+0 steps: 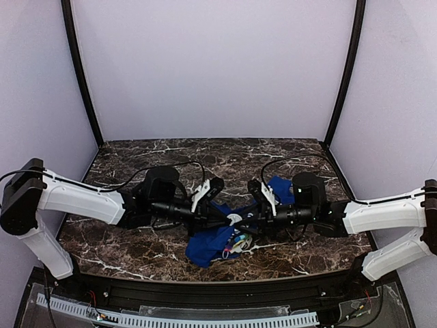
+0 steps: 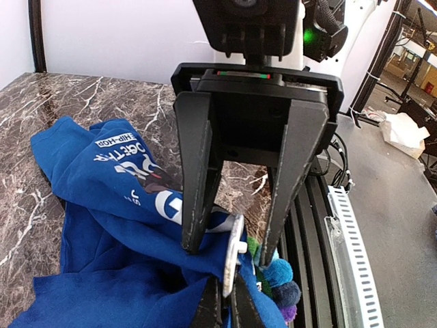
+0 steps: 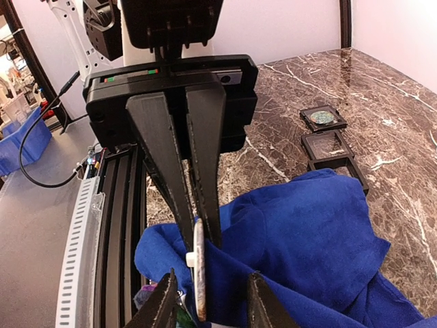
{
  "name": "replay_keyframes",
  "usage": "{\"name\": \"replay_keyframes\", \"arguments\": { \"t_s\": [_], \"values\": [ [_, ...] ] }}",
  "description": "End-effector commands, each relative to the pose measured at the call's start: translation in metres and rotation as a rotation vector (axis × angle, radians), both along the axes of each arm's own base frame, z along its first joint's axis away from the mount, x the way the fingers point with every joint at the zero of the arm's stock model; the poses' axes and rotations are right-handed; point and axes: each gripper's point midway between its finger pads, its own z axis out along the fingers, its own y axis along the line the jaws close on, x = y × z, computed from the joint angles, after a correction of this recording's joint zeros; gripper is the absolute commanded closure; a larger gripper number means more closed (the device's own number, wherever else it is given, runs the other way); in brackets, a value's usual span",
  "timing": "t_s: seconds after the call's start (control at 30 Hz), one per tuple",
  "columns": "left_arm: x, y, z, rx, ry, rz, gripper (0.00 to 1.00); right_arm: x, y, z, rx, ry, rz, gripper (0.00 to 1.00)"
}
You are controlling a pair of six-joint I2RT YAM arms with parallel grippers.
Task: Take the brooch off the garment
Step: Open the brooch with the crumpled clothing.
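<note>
A blue garment [image 1: 205, 247] [image 2: 102, 225] [image 3: 307, 232] lies bunched at the table's near edge between the two arms. The brooch shows as a white disc [image 2: 233, 253] [image 3: 199, 273] with a short peg right beside green, teal and purple pompoms. My left gripper [image 2: 229, 295] [image 3: 201, 236] [image 1: 225, 216] is shut on that disc's edge, with cloth pinched alongside. Facing it, my right gripper [image 3: 212, 304] [image 2: 231, 251] [image 1: 247, 220] is open. Its fingers straddle the disc and cloth without touching the disc.
Three small dark square trays [image 3: 323, 118] sit in a row on the marble table [image 1: 136, 160] to the left of the garment. A black rail [image 2: 321, 225] and a white slotted cable duct [image 2: 351, 266] run along the near edge. Walls enclose the table on three sides.
</note>
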Motion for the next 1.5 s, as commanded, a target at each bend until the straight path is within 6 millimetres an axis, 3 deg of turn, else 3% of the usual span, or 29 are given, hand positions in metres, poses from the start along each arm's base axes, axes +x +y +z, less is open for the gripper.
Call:
{"name": "replay_keyframes", "arguments": {
  "t_s": [0.0,0.33,0.8,1.17,1.47],
  "values": [
    [-0.009,0.002,0.023,-0.062,-0.027,-0.029,0.99,-0.005,0.004,0.000,0.018,0.005,0.021,0.69],
    [-0.009,0.001,0.022,-0.061,-0.027,-0.030,0.99,0.003,0.007,0.002,0.030,0.007,-0.010,0.77],
    [-0.013,0.005,0.020,-0.059,-0.019,-0.045,0.99,0.042,0.006,-0.008,-0.008,0.083,-0.228,0.99],
    [-0.027,0.003,0.017,-0.048,-0.010,-0.110,0.99,0.066,0.005,-0.016,-0.029,0.144,-0.303,1.00],
    [-0.032,-0.001,0.013,-0.033,-0.014,-0.128,0.99,0.064,0.011,-0.021,-0.050,0.149,-0.266,1.00]
  ]
}}
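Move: The brooch stands edge-up between the hands: its middle is about 2 cm right of the left hand's pads, which already grip it, and about 2 cm left of the right hand's open pads, level with both. From the left hand, the colourful pompoms hang some 4 cm back, 2 cm right and 7 cm below. The nearest black case lies on the table about 14 cm ahead, 9 cm left and 16 cm below it. Forward, down and to the left, by some 3.5 cm in all, the right hand goes, rolling about 10 degrees around its finger line as its fingers close from a third open and pinch the brooch's right-hand edge. The left hand keeps its pinch on the left-hand edge, holds still at first, then sinks and drifts forward and left with it, about 3 cm. ##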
